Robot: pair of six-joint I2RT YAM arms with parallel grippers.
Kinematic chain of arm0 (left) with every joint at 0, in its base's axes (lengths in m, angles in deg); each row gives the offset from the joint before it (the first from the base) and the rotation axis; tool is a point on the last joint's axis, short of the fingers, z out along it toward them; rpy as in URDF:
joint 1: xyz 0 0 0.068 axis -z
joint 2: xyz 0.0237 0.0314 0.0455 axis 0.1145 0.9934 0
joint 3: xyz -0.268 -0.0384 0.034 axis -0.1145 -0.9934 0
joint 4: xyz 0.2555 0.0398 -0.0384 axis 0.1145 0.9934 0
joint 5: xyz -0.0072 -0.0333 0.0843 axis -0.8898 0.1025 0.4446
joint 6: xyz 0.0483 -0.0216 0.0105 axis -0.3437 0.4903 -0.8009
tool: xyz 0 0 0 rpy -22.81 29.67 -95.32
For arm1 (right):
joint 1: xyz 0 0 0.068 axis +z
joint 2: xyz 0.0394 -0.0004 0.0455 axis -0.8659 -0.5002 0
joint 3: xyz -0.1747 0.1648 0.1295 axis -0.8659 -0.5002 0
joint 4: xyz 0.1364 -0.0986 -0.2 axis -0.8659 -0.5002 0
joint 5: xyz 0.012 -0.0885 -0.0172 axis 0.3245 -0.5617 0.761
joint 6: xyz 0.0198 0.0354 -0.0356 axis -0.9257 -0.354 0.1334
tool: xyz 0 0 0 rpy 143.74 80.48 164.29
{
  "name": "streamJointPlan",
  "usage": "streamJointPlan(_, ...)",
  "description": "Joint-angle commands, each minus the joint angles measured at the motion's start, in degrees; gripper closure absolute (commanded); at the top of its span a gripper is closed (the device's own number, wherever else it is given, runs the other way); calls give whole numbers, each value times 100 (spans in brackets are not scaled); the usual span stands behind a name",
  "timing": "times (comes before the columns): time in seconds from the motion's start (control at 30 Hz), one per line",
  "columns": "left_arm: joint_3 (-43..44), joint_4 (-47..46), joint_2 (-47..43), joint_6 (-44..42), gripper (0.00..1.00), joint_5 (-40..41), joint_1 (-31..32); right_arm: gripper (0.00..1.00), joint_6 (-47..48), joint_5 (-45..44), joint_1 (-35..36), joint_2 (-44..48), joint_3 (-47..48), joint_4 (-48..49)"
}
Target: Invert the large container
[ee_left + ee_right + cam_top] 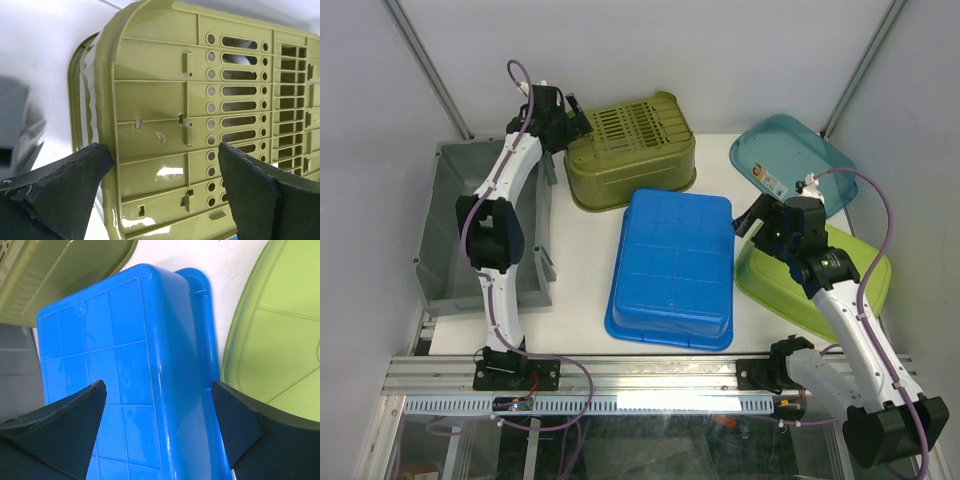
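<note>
A large blue tub [672, 265] lies bottom up in the middle of the table; its gridded base also shows in the right wrist view [125, 365]. My right gripper [752, 222] is open and empty, hovering over the tub's right edge, jaws wide apart [159, 388]. An olive slotted basket [630, 150] lies bottom up at the back. My left gripper [570, 115] is open and empty just off its left back corner, with the basket's ribbed base [200, 100] filling the space between and beyond the jaws [165, 152].
A grey bin [450, 225] stands at the left beside the left arm. A lime green tub [790, 290] lies under the right arm, also in the right wrist view [280, 340]. A teal tub [790, 160] leans at the back right.
</note>
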Motion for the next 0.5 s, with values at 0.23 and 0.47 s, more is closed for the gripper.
streamJointPlan(0.23,1417,-829,1149,-528,1,-2336,124,10,114,-482,-180,114,153,116)
streamJointPlan(0.47,1591,-1390,1514,-231,1,-2848,381,10,56,-614,-286,-6,172,143)
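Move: The upturned olive-green container has its middle about 15 cm to the left hand's right, 3 cm back and 8 cm lower, its left end right at the fingers. Counted from that hand, the upturned blue container is roughly 26 cm right and 33 cm back, the grey bin about 18 cm left and 22 cm back, and the teal lid some 60 cm right and 4 cm back. From the right hand the green container lies about 26 cm ahead and 26 cm left. The green container is pushed along to the right by the left hand, its left finger still against the container's left end and upper edge. The hand sweeps about 9 cm right and 4 cm forward, the forward part coming first, while turning some 20 degrees clockwise with fingers kept wide open. The empty right hand drifts about 2 cm right. ##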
